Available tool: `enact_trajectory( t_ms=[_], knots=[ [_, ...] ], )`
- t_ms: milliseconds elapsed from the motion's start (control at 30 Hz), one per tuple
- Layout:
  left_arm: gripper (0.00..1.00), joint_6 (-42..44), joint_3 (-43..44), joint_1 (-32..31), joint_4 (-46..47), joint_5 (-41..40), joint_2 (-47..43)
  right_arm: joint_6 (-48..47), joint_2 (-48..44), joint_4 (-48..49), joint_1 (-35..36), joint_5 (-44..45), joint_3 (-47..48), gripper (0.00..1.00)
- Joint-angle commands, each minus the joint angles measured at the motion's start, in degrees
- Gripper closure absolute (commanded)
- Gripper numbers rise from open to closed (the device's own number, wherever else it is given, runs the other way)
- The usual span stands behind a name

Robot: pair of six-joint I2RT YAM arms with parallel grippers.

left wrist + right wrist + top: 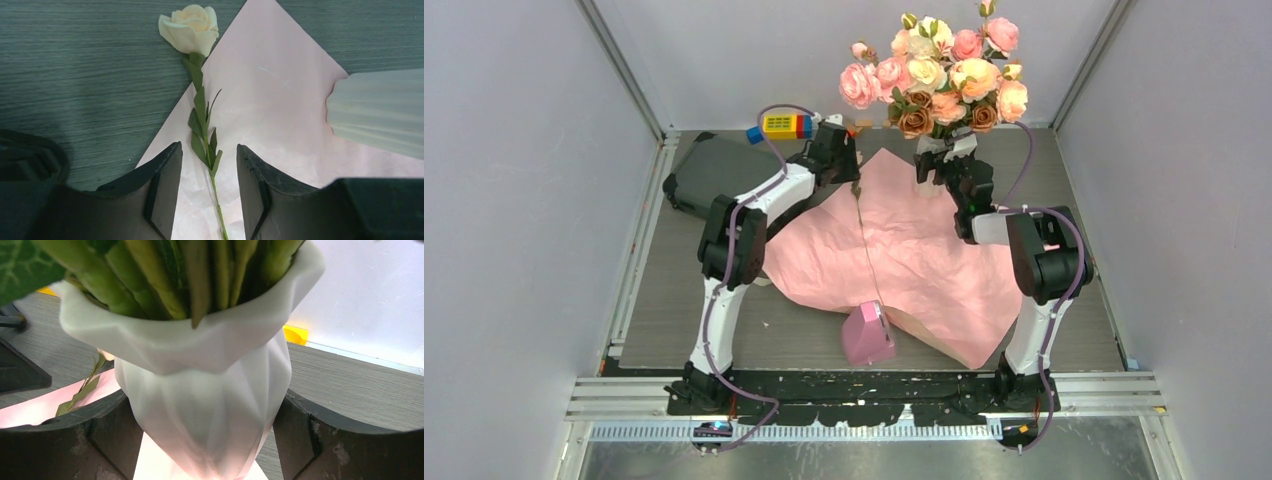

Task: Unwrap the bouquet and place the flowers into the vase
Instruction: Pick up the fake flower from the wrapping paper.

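Note:
The bouquet is undone: its pink wrapping paper lies spread flat on the table. One cream rose lies with its green stem across the paper. My left gripper is open, one jaw on each side of that stem, touching neither side. The white ribbed vase holds several green stems, and many pink, cream and brown flowers rise from it at the back. My right gripper is shut on the vase's body. The vase's base shows right of the left gripper.
A small solid pink wedge stands on the paper's near edge. A dark grey object lies at the back left, with a yellow, blue and red block behind it. White walls close in on the table.

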Motion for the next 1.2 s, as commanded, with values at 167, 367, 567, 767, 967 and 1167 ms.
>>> enact_trajectory(
  t_ms=[167,367,567,767,967,1167],
  knots=[
    [0.53,-1.49,4.38,-0.11,-1.35,3.07,4.14,2.33,-1.20,-4.82,3.42,2.47,-2.47,1.00],
    [0.56,0.18,8.31,-0.27,-4.26,3.91,7.58,5.07,-1.18,-0.41,4.07,6.15,-4.80,1.00],
    [0.56,2.07,12.13,-0.90,-7.31,4.29,10.88,6.73,-1.25,2.15,5.41,13.19,-6.06,1.00],
    [0.59,1.97,14.11,-1.06,-8.09,4.29,12.98,7.27,-1.53,1.11,6.05,17.56,-5.88,1.00],
    [0.74,1.25,15.01,-1.08,-8.25,4.30,13.67,7.04,-1.62,1.01,6.34,19.17,-5.89,1.00],
    [1.00,-1.10,11.45,-1.08,-4.94,3.70,11.08,6.56,-1.84,1.27,6.35,19.41,-5.92,1.00]
  ],
)
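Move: Just under the open left hand, about 7 cm down, 3 cm to its right and 1 cm ahead, is the leafy part of the fake flower's stem, lying on the pink paper; its cream bloom is some 8 cm farther out. The vase, still held by the right hand, stands about 13 cm right of the left hand and level ahead; the dark case's middle is roughly 19 cm left, level ahead. From the right hand the stem lies about 12 cm left, level ahead and 13 cm down. Sinking about 6 cm onto the flower and easing some 2.5 cm to the right, the left hand tips slightly further down, then stays low while its fingers close and pinch the stem among the leaves. Meanwhile the right hand keeps its hold on the vase, turning it some 15 degrees clockwise and drawing it about 2 cm right and a little back. ##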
